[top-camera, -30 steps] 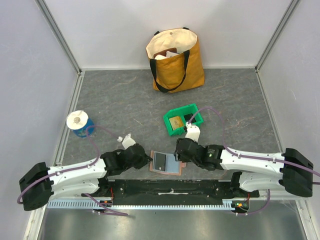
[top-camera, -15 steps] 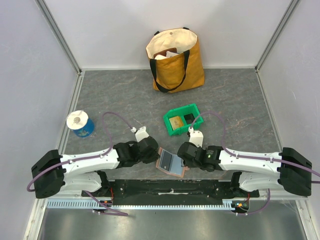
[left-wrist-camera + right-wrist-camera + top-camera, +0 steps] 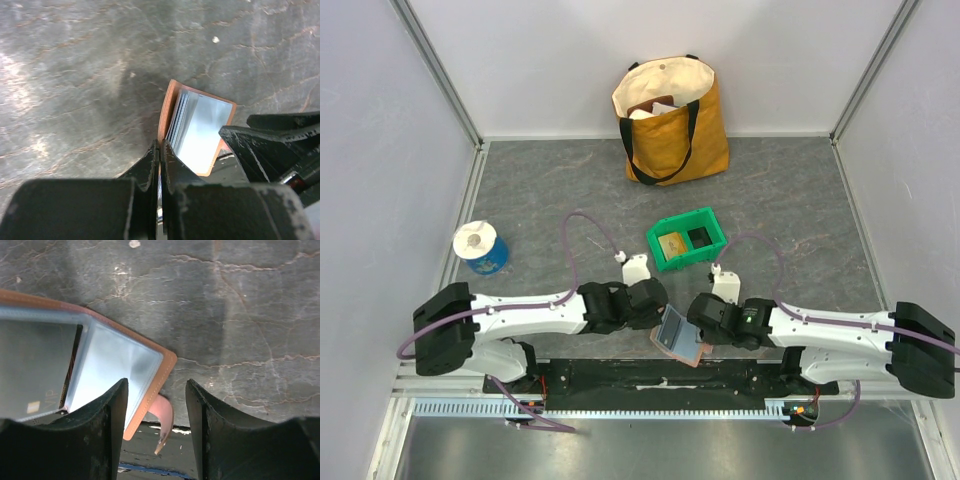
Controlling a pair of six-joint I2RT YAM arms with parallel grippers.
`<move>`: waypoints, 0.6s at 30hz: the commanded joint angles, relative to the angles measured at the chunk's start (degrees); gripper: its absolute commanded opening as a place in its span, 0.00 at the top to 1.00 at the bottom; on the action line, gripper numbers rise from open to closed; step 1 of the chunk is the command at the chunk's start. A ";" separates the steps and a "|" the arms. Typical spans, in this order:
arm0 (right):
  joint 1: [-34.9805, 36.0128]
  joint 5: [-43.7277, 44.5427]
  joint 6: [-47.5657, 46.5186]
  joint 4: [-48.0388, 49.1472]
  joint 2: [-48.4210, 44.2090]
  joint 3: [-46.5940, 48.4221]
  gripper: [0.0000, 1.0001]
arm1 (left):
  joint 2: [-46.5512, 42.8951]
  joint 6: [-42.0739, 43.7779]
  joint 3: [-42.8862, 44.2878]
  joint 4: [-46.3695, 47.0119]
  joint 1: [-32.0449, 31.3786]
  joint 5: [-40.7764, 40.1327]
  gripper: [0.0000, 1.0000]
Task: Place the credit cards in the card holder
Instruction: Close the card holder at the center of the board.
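Note:
The card holder (image 3: 680,339) is open at the table's near edge, terracotta outside with a pale blue-grey lining. My left gripper (image 3: 662,316) is shut on its left cover; in the left wrist view the fingers (image 3: 161,152) pinch the brown edge of the card holder (image 3: 200,131). My right gripper (image 3: 700,335) stands open over the right corner. In the right wrist view that corner of the card holder (image 3: 120,367) and the snap tab (image 3: 163,421) lie between my right gripper's (image 3: 156,400) jaws, untouched. A dark grey credit card (image 3: 32,372) sits in the left pocket.
A green bin (image 3: 660,258) behind the holder contains a tan item (image 3: 670,244) and a dark item (image 3: 700,237). A yellow tote bag (image 3: 672,120) stands at the back. A blue-and-white roll (image 3: 478,246) sits at left. The black base rail (image 3: 640,378) runs just below the table edge.
My left arm has swung right, carrying the card holder rightward. The right gripper has drawn back to the right with it, still open.

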 commanded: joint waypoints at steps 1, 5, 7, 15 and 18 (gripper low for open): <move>0.29 5.05 5.19 -4.88 -2.41 -0.31 0.43 | 3.05 5.31 5.06 2.86 -2.77 -0.76 0.98; 0.29 8.40 9.85 -7.27 -4.69 -0.83 0.45 | 6.65 6.72 7.08 6.99 -4.71 2.05 0.98; 0.29 11.38 14.15 -10.42 -6.19 -1.01 0.43 | 8.41 7.51 8.66 7.88 -5.76 2.85 0.98; -0.68 15.62 20.15 -15.45 -12.96 -1.71 0.43 | 14.65 11.38 11.56 15.18 -8.40 9.09 0.98; -0.68 15.44 19.89 -15.36 -13.05 -1.88 0.43 | 15.01 11.03 11.04 16.14 -8.49 8.83 0.98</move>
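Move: The left fingers, shut, are at the raised left cover of the open card holder, whose middle lies about 4 cm to the right, 2 cm back and 6 cm below. The green tray is some 17 cm ahead of the left hand and 4 cm to its right, 6 cm lower. From the open right hand, the card holder's middle is roughly 5 cm to the left, level fore and aft, and a couple of centimetres below. Keeping its pinch on the raised left cover, the left hand drags the card holder along with it, about 10 cm to the right and then increasingly back as well, at nearly constant height, turning nearly 20 degrees clockwise. Ahead of it the right hand, fingers staying open, draws off about 5 cm to the right while rising and easing forward, also turning clockwise. ##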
